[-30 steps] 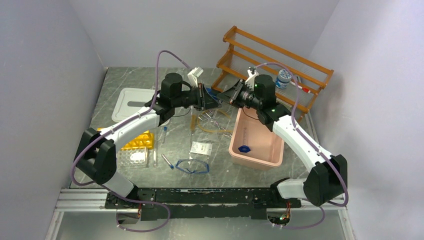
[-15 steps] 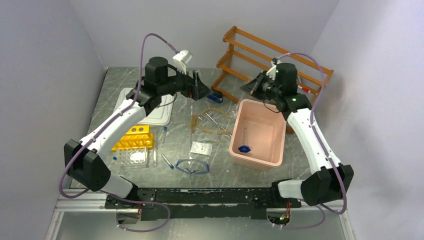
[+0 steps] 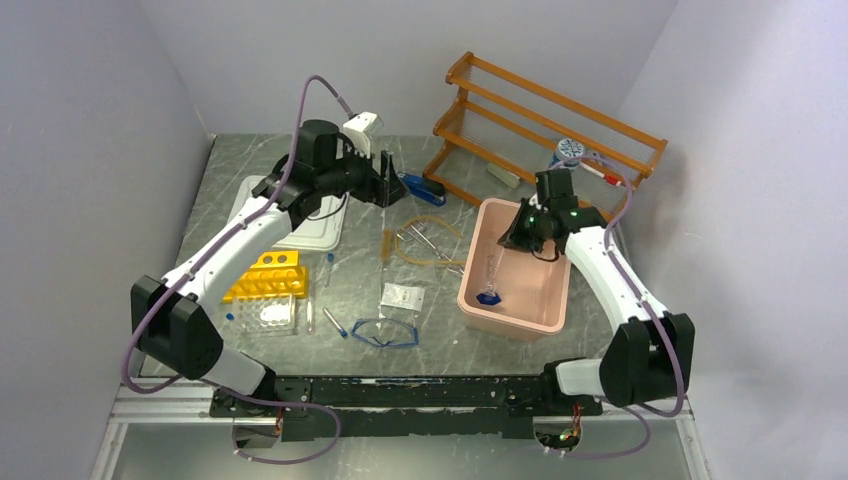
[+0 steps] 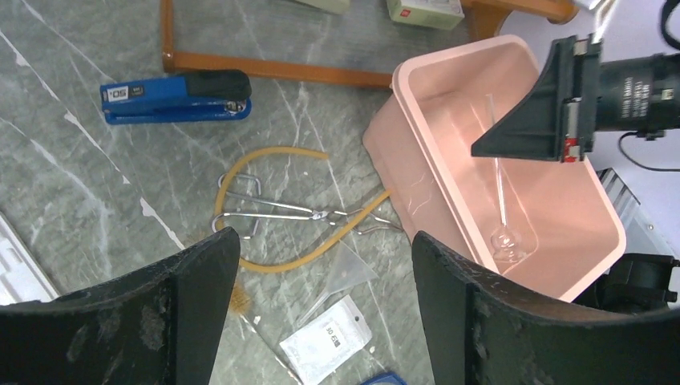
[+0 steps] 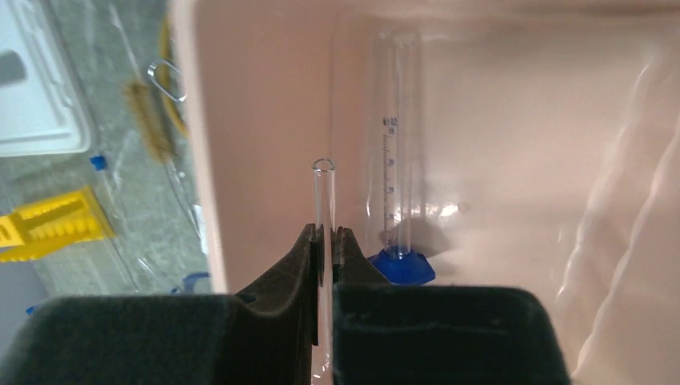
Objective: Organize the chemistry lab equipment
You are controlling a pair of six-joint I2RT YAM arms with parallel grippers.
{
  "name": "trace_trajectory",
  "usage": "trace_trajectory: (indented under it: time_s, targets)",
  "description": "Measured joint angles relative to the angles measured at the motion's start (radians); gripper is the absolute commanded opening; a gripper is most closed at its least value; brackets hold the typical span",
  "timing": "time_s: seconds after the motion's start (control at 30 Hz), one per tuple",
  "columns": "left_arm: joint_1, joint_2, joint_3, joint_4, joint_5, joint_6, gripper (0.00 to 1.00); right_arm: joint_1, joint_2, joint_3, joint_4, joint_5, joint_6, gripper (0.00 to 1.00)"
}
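My right gripper (image 3: 508, 240) (image 5: 325, 233) is shut on a thin clear glass tube (image 5: 323, 196), which it holds at a slant inside the pink tub (image 3: 520, 322). A graduated cylinder with a blue base (image 5: 398, 160) lies in that tub. My left gripper (image 3: 385, 180) (image 4: 321, 241) is open and holds nothing, high above the coiled tan rubber tubing (image 4: 281, 151) and the white flat packet (image 4: 327, 341). Blue-framed goggles (image 3: 385, 333) and small blue-capped tubes (image 3: 334, 322) lie toward the front.
A blue stapler (image 4: 172, 95) lies at the back by the wooden rack (image 3: 540, 110), which holds a blue-capped bottle (image 3: 568, 152). Metal tongs (image 4: 281, 211) and a clear funnel (image 4: 345, 277) sit by the tubing. A yellow rack (image 3: 272, 280) and white tray (image 3: 262, 205) are at the left.
The two grippers met at the back centre, then parted. My left gripper opened and drew back left. My right gripper swung right with the glass tube and lowered it into the pink tub.
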Motion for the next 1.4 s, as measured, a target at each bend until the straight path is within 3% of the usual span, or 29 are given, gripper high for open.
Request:
trace_trajectory:
  time_s: [0.23, 0.57, 0.8, 1.2, 1.4]
  targets:
    - [0.000, 0.025, -0.020, 0.013, 0.013, -0.016, 0.82, 0.035, 0.116, -0.099, 0.122, -0.028, 0.033, 0.00]
    - [0.000, 0.071, -0.029, 0.045, 0.030, -0.035, 0.82, 0.122, 0.266, -0.118, 0.280, 0.038, 0.048, 0.09]
    - [0.000, 0.077, -0.029, 0.043, 0.028, -0.036, 0.82, 0.133, 0.267, -0.142, 0.336, 0.082, 0.077, 0.25]
    - [0.000, 0.077, -0.035, 0.044, -0.005, -0.044, 0.81, 0.134, 0.145, -0.134, 0.260, 0.175, 0.135, 0.29]
    - [0.000, 0.074, -0.081, 0.043, -0.082, -0.074, 0.80, 0.153, 0.055, -0.042, 0.220, 0.184, 0.105, 0.33]
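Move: The pink bin that my glass tube goes into surrounds the space under my right hand, its middle about 2 cm back, 2 cm right and 8 cm below. Inside it, the graduated cylinder lies some 3 cm back and 3 cm left, 12 cm down; outside, the tongs are about 15 cm left and 4 cm ahead. From my left hand, the tube brush is roughly 2 cm left, level ahead and 26 cm below, the tongs 6 cm right at that depth, the bin 23 cm right and 7 cm back. I lower the glass tube, still pinched in my right hand, about 10 cm into the bin, shifting some 4 cm left towards its left wall, then open the fingers partway to let go and rise almost as far again, drawing a little forward. My open, empty left hand sinks about 6 cm over the brush and tongs, its fingers tipping slightly further down. ##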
